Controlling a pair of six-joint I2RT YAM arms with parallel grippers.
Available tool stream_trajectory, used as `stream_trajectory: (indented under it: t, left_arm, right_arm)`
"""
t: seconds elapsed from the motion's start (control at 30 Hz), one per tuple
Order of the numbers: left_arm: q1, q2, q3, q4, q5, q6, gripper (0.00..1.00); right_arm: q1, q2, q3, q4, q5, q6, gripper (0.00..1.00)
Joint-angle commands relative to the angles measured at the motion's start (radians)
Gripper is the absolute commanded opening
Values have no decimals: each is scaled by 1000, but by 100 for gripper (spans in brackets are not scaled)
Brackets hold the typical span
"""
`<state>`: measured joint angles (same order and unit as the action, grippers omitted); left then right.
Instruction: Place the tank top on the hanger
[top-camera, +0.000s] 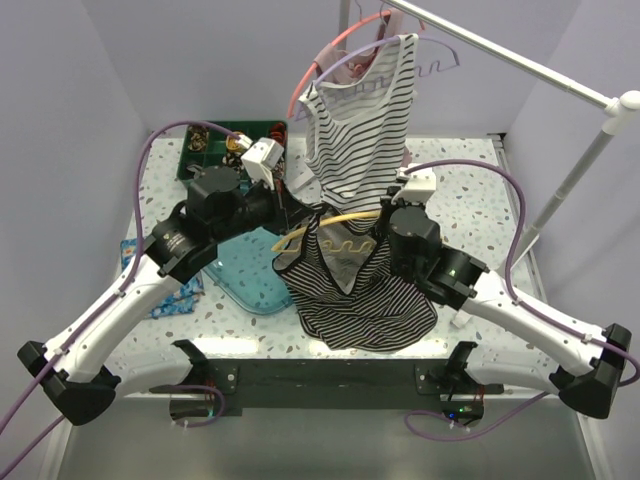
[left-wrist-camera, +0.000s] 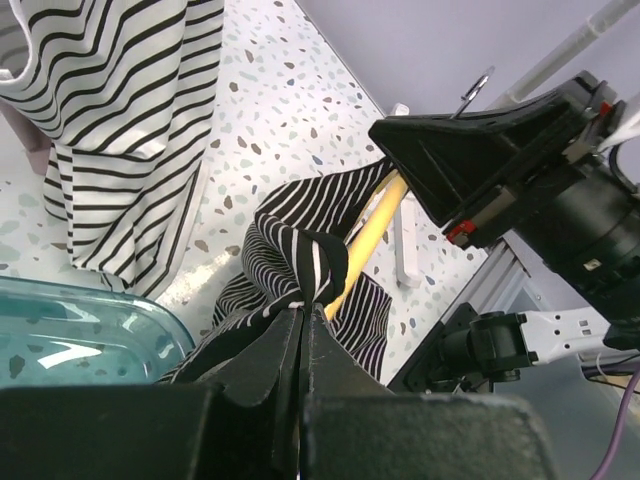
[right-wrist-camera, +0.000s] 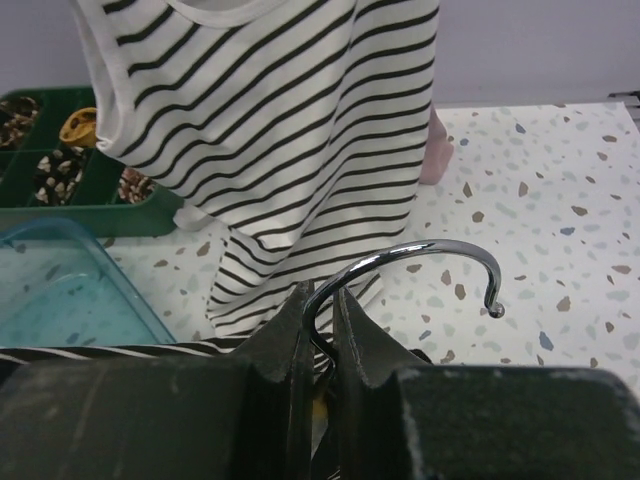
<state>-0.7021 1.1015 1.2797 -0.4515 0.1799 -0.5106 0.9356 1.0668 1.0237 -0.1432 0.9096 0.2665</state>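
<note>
The tank top (top-camera: 355, 295), black with thin white stripes, hangs bunched between the two arms above the table's near middle. Part of it is draped over the yellow hanger (top-camera: 340, 217), whose arm (left-wrist-camera: 372, 232) runs through the fabric. My left gripper (left-wrist-camera: 303, 312) is shut on a gathered fold of the tank top (left-wrist-camera: 300, 250) at the hanger's left end. My right gripper (right-wrist-camera: 321, 300) is shut on the stem of the hanger's metal hook (right-wrist-camera: 425, 255), which curves up and to the right. In the top view the left gripper (top-camera: 291, 222) and right gripper (top-camera: 388, 212) face each other across the hanger.
A mostly white striped tank top (top-camera: 362, 125) hangs on a lilac hanger from the white rack (top-camera: 565, 195) behind, next to a pink hanger (top-camera: 318, 62). A teal clear tray (top-camera: 243, 277) lies at left, a green compartment tray (top-camera: 208, 152) behind it, and a blue patterned cloth (top-camera: 160, 295).
</note>
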Motion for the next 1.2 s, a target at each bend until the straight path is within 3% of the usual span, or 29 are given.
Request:
stream_trajectory:
  t: [0.0,0.53,0.6,0.73,0.83,0.97,1.17]
  left_arm:
    - [23,8,63,23,12,30,1]
    - [49,6,84,43,70,21,8]
    - [50,0,83,48,75,24,17]
    - [62,4,127,30,75,55,53]
    - [72,11,203,16,70,95,68]
    - [73,5,335,4,87,174,76]
    - [73,-29,347,-87,199,383,76]
  right_arm:
    - [25,2,88,97,15,-26,0]
    - [58,97,180,133,18,-101,0]
    - [57,110,208,122,21,-107,0]
    - [60,101,249,93,3,-108,0]
    - [62,78,276,70,-18,-116,0]
    - [63,55,320,-19,-46,-133,0]
    - [63,-7,352,-123,-124,-145,0]
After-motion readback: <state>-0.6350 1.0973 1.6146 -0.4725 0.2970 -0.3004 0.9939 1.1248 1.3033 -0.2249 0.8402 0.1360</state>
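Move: The left fingers pinch the tank top's strap right above the yellow hanger's left arm, whose middle is about 3 cm below and 2 cm back; the hanger's tip is already through the strap, some 8 cm left, 5 cm back and 4 cm below. The hanging striped top is roughly 18 cm ahead and 9 cm right, about level. From the right hand, which holds the hanger at its neck, that arm's middle lies about 11 cm left, 3 cm back and 4 cm below. Leftward first, by about 4 cm, the right hand slides the hanger farther under the strap while the left hand barely shifts; the right hand then keeps its hold and lifts, ending some 8 cm up. The left fingers open wide and let go of the strap, then pull up and away quickly, about 12 cm, drifting a little left, the fingertips tilting up about 20 degrees. ##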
